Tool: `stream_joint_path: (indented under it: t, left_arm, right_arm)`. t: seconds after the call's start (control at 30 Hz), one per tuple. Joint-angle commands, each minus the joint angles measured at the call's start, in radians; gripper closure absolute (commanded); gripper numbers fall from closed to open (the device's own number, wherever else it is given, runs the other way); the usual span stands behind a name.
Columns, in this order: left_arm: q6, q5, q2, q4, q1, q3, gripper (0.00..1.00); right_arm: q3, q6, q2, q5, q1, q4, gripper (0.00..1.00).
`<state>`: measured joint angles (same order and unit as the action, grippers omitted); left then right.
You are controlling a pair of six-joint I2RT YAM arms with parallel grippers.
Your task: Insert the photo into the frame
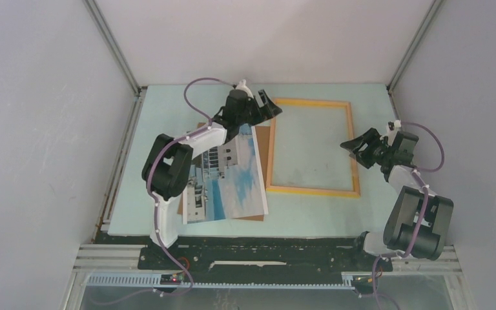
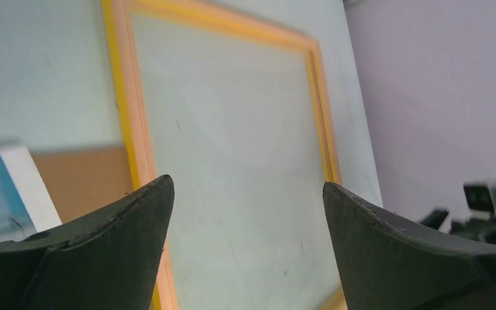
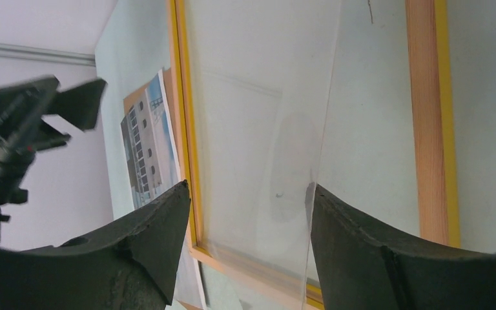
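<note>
The yellow-orange frame (image 1: 313, 191) lies flat at the table's middle right. To its left, the photo (image 1: 229, 174) of a white building and blue sky rests on a brown backing board (image 1: 264, 139). My left gripper (image 1: 268, 106) hovers open over the frame's far left corner, and the left wrist view shows nothing between its fingers (image 2: 247, 182), only the frame's rail (image 2: 139, 129). My right gripper (image 1: 360, 147) stands open at the frame's right rail (image 3: 426, 129). A clear pane (image 3: 265, 116) lies between its fingers (image 3: 248, 185), with the pane's edge meeting the right fingertip (image 3: 320, 200).
Grey enclosure walls (image 1: 39, 129) close in the light green table (image 1: 168, 110) on three sides. A black base rail (image 1: 265, 255) runs along the near edge. The left arm's links (image 1: 168, 165) overhang the photo's left part.
</note>
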<state>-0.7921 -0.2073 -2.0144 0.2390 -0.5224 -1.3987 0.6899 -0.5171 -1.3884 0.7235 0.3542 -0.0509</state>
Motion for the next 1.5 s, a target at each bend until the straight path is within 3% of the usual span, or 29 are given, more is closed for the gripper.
stream_joint_path:
  t: [0.0,0.1,0.23,0.43,0.77,0.87,1.2,1.4,1.47]
  left_arm:
    - [0.076,0.093,-0.102,-0.197,0.047,-0.214,0.13]
    - [0.136,0.128,-0.172,-0.296,0.060,-0.318,0.29]
    - [0.122,0.069,-0.223,-0.278,0.056,-0.315,0.38]
    - [0.105,0.064,-0.238,-0.251,0.025,-0.276,0.40]
    - [0.028,-0.021,-0.314,-0.257,0.018,-0.319,0.60]
    - [0.013,-0.006,-0.323,-0.281,0.018,-0.332,0.61]
    - [0.018,-0.021,-0.329,-0.298,0.018,-0.339,0.71]
    - [0.024,-0.033,-0.338,-0.302,0.019,-0.347,0.76]
    - [0.025,-0.034,-0.337,-0.302,0.020,-0.346,0.78]
  right_arm:
    - [-0.010,-0.010,0.006,0.040,0.008,-0.059,0.27]
    - [-0.009,-0.014,-0.002,0.063,0.017,-0.077,0.30]
    - [-0.014,-0.012,0.000,0.063,0.028,-0.077,0.32]
    - [-0.015,-0.046,-0.046,0.088,0.029,-0.136,0.33]
    - [-0.013,-0.038,-0.097,0.086,0.026,-0.147,0.42]
    - [-0.013,-0.031,-0.098,0.079,0.024,-0.141,0.44]
    - [-0.009,-0.024,-0.124,0.098,0.025,-0.148,0.65]
    - [-0.037,-0.046,-0.143,0.178,0.022,-0.251,0.97]
    - [-0.050,-0.053,-0.127,0.198,0.021,-0.268,1.00]
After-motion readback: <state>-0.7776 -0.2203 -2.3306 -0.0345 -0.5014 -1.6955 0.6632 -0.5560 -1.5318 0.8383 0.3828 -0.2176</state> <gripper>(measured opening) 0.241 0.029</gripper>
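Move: The left hand's goal, the grip spot on the frame's left rail, lies about 3 cm ahead, straight below by 11; the photo's middle is some 15 cm back and 16 left of this hand, 13 lower. For the right hand, the raised edge of the clear sheet is about 1 cm ahead, level sideways, 2 lower; the frame's right rail runs roughly level ahead, 6 cm to its right, 8 below. Left hand arcs out, sinks about 11 cm, closes on left rail; right fingers shut on clear sheet's edge. ##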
